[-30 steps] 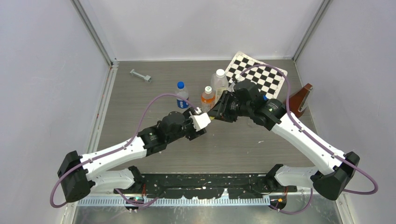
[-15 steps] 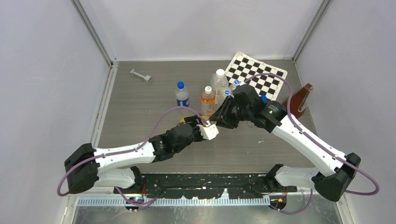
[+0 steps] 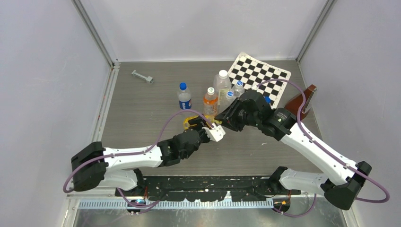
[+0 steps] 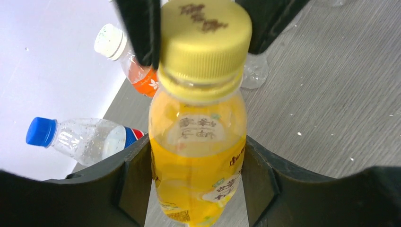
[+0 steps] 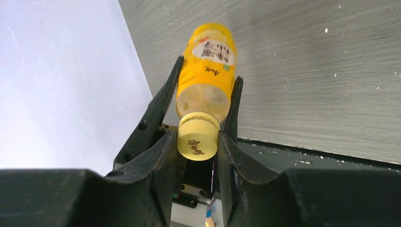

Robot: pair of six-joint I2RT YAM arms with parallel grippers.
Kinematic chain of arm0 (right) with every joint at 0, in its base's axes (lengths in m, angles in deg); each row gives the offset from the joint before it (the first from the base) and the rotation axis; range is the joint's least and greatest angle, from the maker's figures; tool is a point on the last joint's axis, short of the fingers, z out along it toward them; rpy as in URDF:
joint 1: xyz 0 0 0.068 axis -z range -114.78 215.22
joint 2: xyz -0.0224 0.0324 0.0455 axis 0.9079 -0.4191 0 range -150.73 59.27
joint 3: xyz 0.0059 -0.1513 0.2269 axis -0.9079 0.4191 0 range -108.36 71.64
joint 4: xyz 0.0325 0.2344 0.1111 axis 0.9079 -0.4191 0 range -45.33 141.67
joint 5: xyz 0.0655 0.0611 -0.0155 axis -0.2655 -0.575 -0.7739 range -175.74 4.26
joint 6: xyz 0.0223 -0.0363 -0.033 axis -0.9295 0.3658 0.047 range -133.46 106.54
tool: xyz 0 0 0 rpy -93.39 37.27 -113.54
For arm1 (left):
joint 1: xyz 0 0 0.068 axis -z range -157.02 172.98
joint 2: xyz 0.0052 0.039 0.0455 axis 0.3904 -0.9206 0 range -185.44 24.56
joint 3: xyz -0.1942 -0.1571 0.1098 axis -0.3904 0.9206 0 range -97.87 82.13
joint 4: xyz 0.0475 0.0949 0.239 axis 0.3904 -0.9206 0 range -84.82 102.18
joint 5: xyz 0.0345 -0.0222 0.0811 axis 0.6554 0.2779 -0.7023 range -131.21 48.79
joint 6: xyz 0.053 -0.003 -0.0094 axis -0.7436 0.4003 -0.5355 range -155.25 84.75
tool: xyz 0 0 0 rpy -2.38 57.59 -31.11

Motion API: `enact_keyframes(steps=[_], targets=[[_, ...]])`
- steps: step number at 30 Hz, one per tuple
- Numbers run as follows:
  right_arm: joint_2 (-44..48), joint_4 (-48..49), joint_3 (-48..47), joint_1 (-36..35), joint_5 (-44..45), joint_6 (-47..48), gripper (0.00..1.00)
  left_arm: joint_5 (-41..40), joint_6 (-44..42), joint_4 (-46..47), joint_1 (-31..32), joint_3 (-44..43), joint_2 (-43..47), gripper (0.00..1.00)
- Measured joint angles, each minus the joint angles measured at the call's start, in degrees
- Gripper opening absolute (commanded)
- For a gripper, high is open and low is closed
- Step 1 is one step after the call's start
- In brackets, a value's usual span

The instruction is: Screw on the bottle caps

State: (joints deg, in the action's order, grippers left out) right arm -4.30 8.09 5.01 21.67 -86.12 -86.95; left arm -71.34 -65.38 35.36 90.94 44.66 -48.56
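The yellow juice bottle (image 4: 198, 156) is gripped round its body by my left gripper (image 4: 196, 163), and lies tilted above the table in the top view (image 3: 191, 122). Its yellow cap (image 5: 198, 142) sits on the bottle's neck, and my right gripper (image 5: 198, 147) is shut on the cap from both sides. The two grippers meet mid-table, left gripper (image 3: 211, 131) and right gripper (image 3: 222, 121). The Pepsi bottle (image 3: 184, 98) stands apart behind them with its blue cap (image 3: 183, 86) on top; it also shows in the left wrist view (image 4: 90, 138).
An orange-drink bottle with a white cap (image 3: 210, 100), a tall clear bottle (image 3: 222, 82) and two small clear bottles (image 3: 239, 88) stand just behind the grippers. A checkerboard (image 3: 260, 75) lies at the back right, a brown block (image 3: 302, 100) at the right, a metal bolt (image 3: 142, 76) at the back left.
Both grippers have shifted together toward the near right. The left gripper has turned, and the yellow bottle now shows more beside it in the top view.
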Motion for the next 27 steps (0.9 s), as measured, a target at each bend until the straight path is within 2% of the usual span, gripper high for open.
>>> enact_keyframes(steps=[3,5,13,16,22,27], targets=[[1.2,1.0,0.4,0.0,2.4,-0.1,0.53,-0.8,3.3,-3.2,0.7,-0.6,2.4,0.00],[1.8,2.4,0.4,0.0,4.2,-0.2,0.60,-0.5,5.4,-5.8,1.4,-2.2,3.9,0.00],[3.2,4.9,0.4,0.1,7.8,2.2,0.75,3.0,12.8,-14.3,2.0,-7.5,9.3,0.00],[4.0,5.6,0.4,0.1,7.8,3.7,0.85,5.8,15.6,-18.5,0.7,-7.5,9.4,0.00],[5.6,6.4,-0.1,0.1,7.5,11.1,0.90,14.2,21.3,-25.5,-4.5,-7.5,9.3,0.00],[6.4,6.2,-2.8,0.1,3.9,28.3,0.90,25.7,24.4,-31.2,-11.4,-7.5,9.5,0.00]])
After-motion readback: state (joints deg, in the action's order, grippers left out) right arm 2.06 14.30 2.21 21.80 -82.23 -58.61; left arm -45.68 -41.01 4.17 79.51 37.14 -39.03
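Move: The yellow cap, already on the yellow bottle, sits right between the right fingertips. From the left hand, which holds the bottle, the cap is about 5 cm right, 3 cm back and 6 cm up. From the right hand the orange bottle stands some 15 cm ahead, 4 cm left and 15 cm lower; the clear bottle about 14 cm ahead, 4 cm right, equally low. The Pepsi bottle is roughly 15 cm ahead and 11 cm left of the left hand, 9 cm lower. Open the right gripper wide to let go of the yellow cap and draw it off, mostly upward by about 6 cm and slightly right, tipping its fingers up late. Keep the left grip on the yellow bottle: lift it some 6 cm while easing back 3 cm, then lower it again to just below its start, drifting left and tipping the fingers down about 30 degrees. ##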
